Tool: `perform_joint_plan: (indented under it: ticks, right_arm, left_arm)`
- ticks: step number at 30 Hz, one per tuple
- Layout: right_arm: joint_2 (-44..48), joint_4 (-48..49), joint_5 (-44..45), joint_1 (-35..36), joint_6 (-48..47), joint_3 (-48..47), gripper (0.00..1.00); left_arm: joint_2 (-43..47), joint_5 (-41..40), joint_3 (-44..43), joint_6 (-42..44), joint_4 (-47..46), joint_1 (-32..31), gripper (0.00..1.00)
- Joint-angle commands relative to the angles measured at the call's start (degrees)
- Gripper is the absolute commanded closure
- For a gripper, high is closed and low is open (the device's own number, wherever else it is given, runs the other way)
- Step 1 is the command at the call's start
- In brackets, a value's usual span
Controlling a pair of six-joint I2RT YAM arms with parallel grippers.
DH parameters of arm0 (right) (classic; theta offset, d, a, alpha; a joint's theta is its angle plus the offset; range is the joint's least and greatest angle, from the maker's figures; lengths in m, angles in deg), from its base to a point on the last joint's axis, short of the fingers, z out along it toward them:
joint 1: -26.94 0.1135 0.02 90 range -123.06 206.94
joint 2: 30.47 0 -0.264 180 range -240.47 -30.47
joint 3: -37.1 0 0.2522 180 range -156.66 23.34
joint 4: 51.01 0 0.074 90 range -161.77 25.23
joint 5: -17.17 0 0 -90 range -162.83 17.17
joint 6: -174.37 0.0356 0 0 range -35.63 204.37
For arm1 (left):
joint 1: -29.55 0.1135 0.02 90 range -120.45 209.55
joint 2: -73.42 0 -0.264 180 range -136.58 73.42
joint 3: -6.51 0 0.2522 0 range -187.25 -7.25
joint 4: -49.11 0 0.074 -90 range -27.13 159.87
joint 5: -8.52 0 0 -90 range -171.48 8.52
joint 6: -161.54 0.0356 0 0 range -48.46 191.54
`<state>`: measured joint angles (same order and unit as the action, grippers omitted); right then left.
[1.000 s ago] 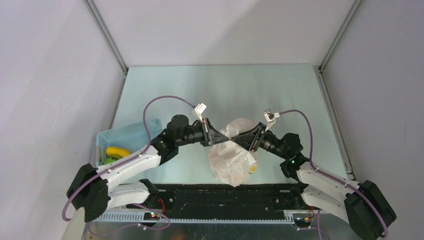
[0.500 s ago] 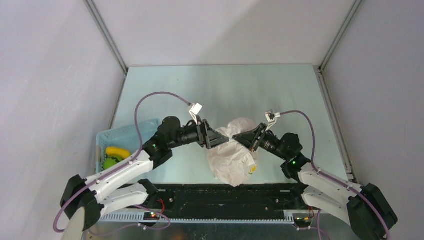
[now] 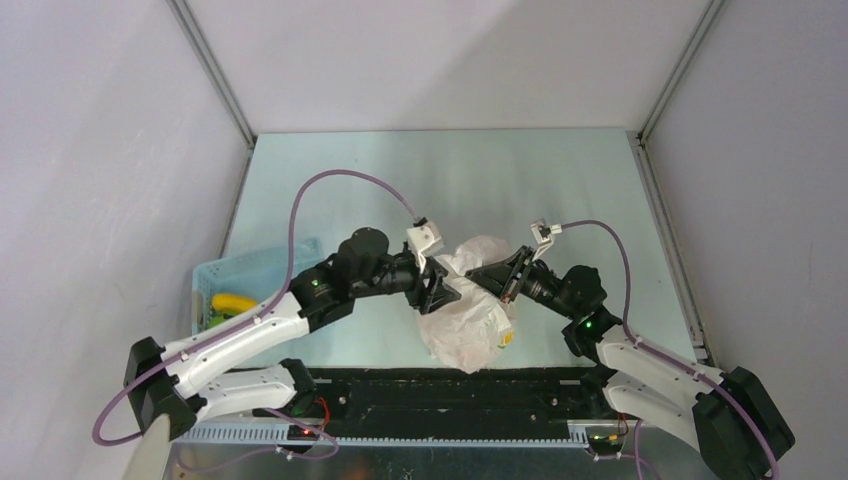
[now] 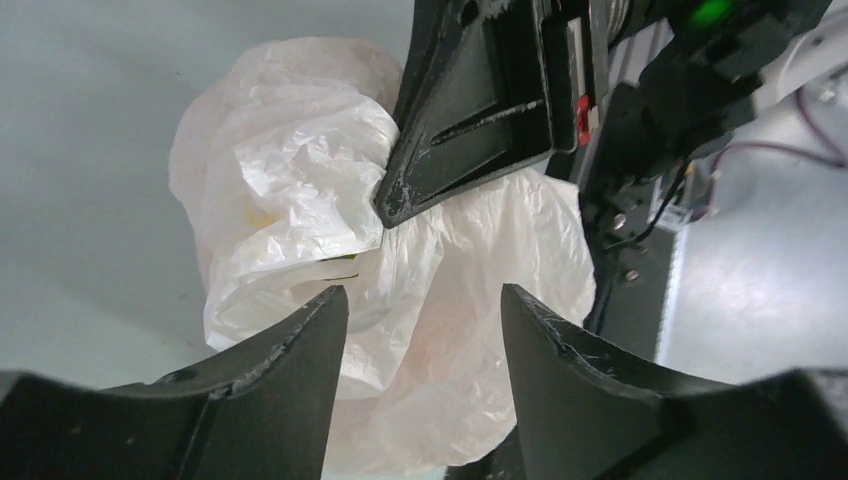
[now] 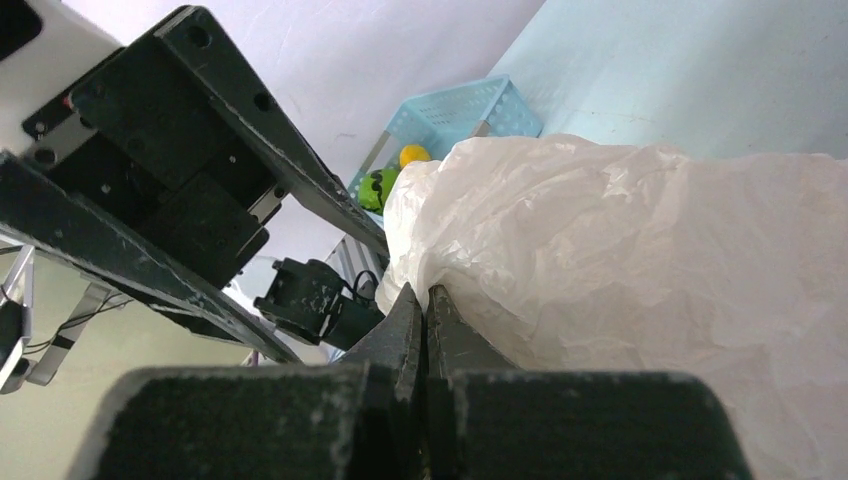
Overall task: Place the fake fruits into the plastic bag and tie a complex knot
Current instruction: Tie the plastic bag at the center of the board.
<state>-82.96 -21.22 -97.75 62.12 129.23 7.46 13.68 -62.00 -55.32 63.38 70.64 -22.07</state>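
The plastic bag [image 3: 465, 315] lies crumpled and bulging on the table between my two arms, with its contents hidden. My left gripper [image 4: 422, 295] hangs open just above the plastic bag [image 4: 300, 190], with nothing between its fingers. My right gripper [image 5: 425, 297] is shut on a fold at the edge of the plastic bag [image 5: 650, 250]. In the left wrist view the right gripper [image 4: 386, 205] pinches that fold from above. A yellow fake fruit [image 3: 233, 302] and a green one [image 3: 215, 322] lie in the basket. No knot shows in any view.
A light blue slatted basket [image 3: 262, 268] stands at the table's left, close under my left arm. Enclosure walls ring the table. A black rail [image 3: 450, 390] with the arm bases runs along the near edge, just below the bag.
My left gripper has opened, let go of the bag and turned almost in place. My right gripper has shut on the bag's fold and stayed in place.
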Motion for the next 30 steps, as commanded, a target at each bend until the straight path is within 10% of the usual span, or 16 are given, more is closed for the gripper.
perform_joint_plan:
  ticks: [1,9,17,30]
  right_arm:
    - [0.04,3.47,-1.36,-0.42,0.70,-1.17,1.00]
    - [0.31,3.92,-1.63,-0.79,1.05,-0.84,1.00]
    - [0.56,4.81,0.00,-0.52,1.60,-0.17,1.00]
    - [1.13,7.22,3.17,1.76,2.42,1.62,1.00]
  left_arm:
    - [-1.59,-7.38,-2.86,11.57,4.16,-2.12,0.39]
    - [-5.23,-10.83,-3.43,12.71,5.47,-4.96,0.46]
    - [-5.71,-16.35,-2.04,6.57,2.93,-10.36,0.88]
    - [-5.18,-20.12,9.17,-14.16,-14.23,-12.66,0.90]
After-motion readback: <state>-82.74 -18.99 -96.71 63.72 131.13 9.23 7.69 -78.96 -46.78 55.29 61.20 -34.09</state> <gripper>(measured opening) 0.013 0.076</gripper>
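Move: The bag's gathered neck, where the left fingers will shut on it, lies about 6 cm below the left hand, some 2 cm to its right and 1 cm back. The right gripper's closed tips, already holding the neck, stand roughly 2 cm ahead, 3 cm right and 6 cm lower; the bag's full body is about 5 cm back, 4 cm right and 14 cm below. From the right hand that spot on the neck is about 3 cm back, 1 cm left and 1 cm lower. The left hand, half open, sinks past the right gripper's tips towards the bag's neck, fingertips dipping some 15 degrees, and closes to pinch the neck just on the base side of them; nearly shut, it goes on right, back and down, about 7 cm lower in all with roughly 2 cm each back and right, while the dip mostly eases out. The right hand stays almost in place and keeps its shut grip on the plastic. ##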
